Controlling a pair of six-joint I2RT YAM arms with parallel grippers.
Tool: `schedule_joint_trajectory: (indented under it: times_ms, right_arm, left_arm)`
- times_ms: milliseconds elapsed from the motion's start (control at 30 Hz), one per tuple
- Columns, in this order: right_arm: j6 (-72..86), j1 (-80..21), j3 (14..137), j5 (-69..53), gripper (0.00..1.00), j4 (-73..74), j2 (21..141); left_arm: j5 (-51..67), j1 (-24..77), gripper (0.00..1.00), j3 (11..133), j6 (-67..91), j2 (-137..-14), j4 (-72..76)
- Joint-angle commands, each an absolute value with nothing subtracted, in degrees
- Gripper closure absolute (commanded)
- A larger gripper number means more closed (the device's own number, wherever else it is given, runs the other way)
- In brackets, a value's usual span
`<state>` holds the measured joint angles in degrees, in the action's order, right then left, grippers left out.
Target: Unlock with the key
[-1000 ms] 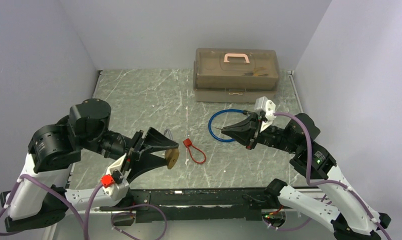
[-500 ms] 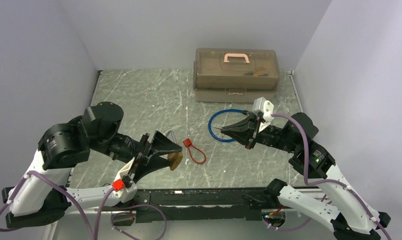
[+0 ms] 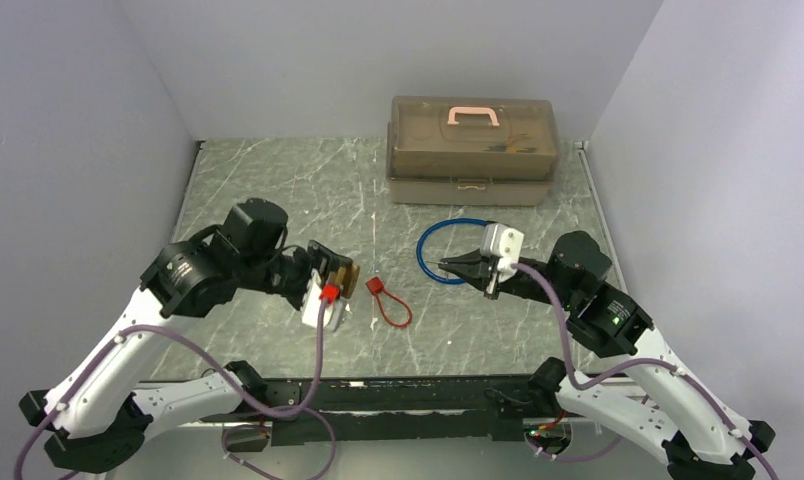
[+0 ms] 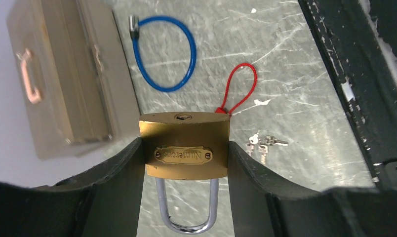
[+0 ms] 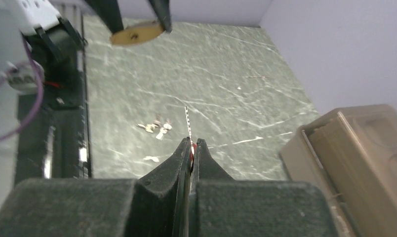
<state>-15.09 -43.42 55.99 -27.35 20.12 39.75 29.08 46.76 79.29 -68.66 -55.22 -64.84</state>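
Observation:
My left gripper (image 4: 184, 150) is shut on the sides of a brass padlock (image 4: 184, 145), lifted off the table. The keyhole end (image 4: 182, 117) faces away from the wrist and the steel shackle (image 4: 186, 212), closed, points back at it. From above, the padlock (image 3: 348, 277) sits in the left gripper (image 3: 340, 281) left of centre. My right gripper (image 5: 191, 144) is shut on a key (image 5: 187, 121), whose thin blade pokes out past the fingertips. That blade (image 3: 433, 263) aims left at the padlock (image 5: 137, 33), with a gap between them.
A brown toolbox (image 3: 472, 148) with a pink handle stands at the back. A blue cable loop (image 3: 421, 250) lies under the right gripper. The red cable lock (image 3: 375, 286) rests between the grippers. A small bunch of keys (image 4: 262, 144) lies on the marble table (image 3: 278, 190).
The left arm has swung down and towards the table's middle, turning the padlock so its keyhole end faces the right gripper. The right gripper with the key has dropped slightly.

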Motion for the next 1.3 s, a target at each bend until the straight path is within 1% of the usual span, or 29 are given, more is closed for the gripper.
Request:
schedule_joint_trajectory:
  times_ms: [0,133,233,400,533,667,767,1033,1267]
  right_arm:
    - [-31.3,-44.0,54.2,-28.1,1.00,16.6,37.7]
    - [-40.4,-46.0,53.2,-27.8,1.00,16.8,37.5]
    - [-44.5,-50.4,53.9,-24.9,1.00,19.1,39.5]
    - [-52.8,-65.4,52.8,-7.9,1.00,19.8,42.7]
    - [-57.5,-71.8,52.6,-2.0,1.00,19.0,45.4]
    - [-61.1,-74.3,52.5,-0.2,1.00,18.1,46.7]
    - [-62.3,-75.4,52.3,1.8,1.00,17.4,47.8]
    - [-61.5,-76.1,49.6,0.4,1.00,12.7,50.0]
    - [-61.5,-77.0,46.9,2.1,1.00,6.6,51.0]
  left_arm:
    - [38.0,38.5,1.00,85.9,-62.6,-58.3,-64.3]
    - [45.4,35.1,1.00,90.5,-66.1,-65.5,-78.7]
    - [49.4,34.9,1.00,90.8,-66.7,-68.7,-83.2]
    - [51.3,35.0,1.00,89.5,-65.3,-70.1,-83.8]
    - [50.7,35.0,1.00,91.2,-62.1,-73.6,-85.8]
    - [50.8,35.1,1.00,92.8,-59.6,-77.3,-89.8]
    - [49.3,35.5,1.00,93.3,-55.4,-79.2,-90.1]
    - [46.2,40.0,1.00,94.9,-49.2,-81.2,-89.9]
    - [43.8,42.4,1.00,96.7,-47.2,-81.3,-89.6]
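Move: The left hand already grips the padlock and the right the key; the padlock is about 14 cm to the right hand's left, 2 cm back and 5 cm lower. From the left hand, the key is about 14 cm to the right, 2 cm ahead and 4 cm up. On the table some 34 cm below the right hand are the red cable, 7 cm left and 4 cm ahead, the spare keys, 18 cm left and 2 cm ahead, and the blue cable, 7 cm right and 16 cm ahead. The right hand carries the key left and down towards the padlock, about 8 cm each way and 3 cm back, rolling some 50 degrees about its own fingers so its top leans back. The left keeps its grip and sinks about 5 cm, first edging forward, then drawing back to end 2 cm nearer its base, while it rolls some 50 degrees with its top leaning forward and its fingers pointing more steeply down. ##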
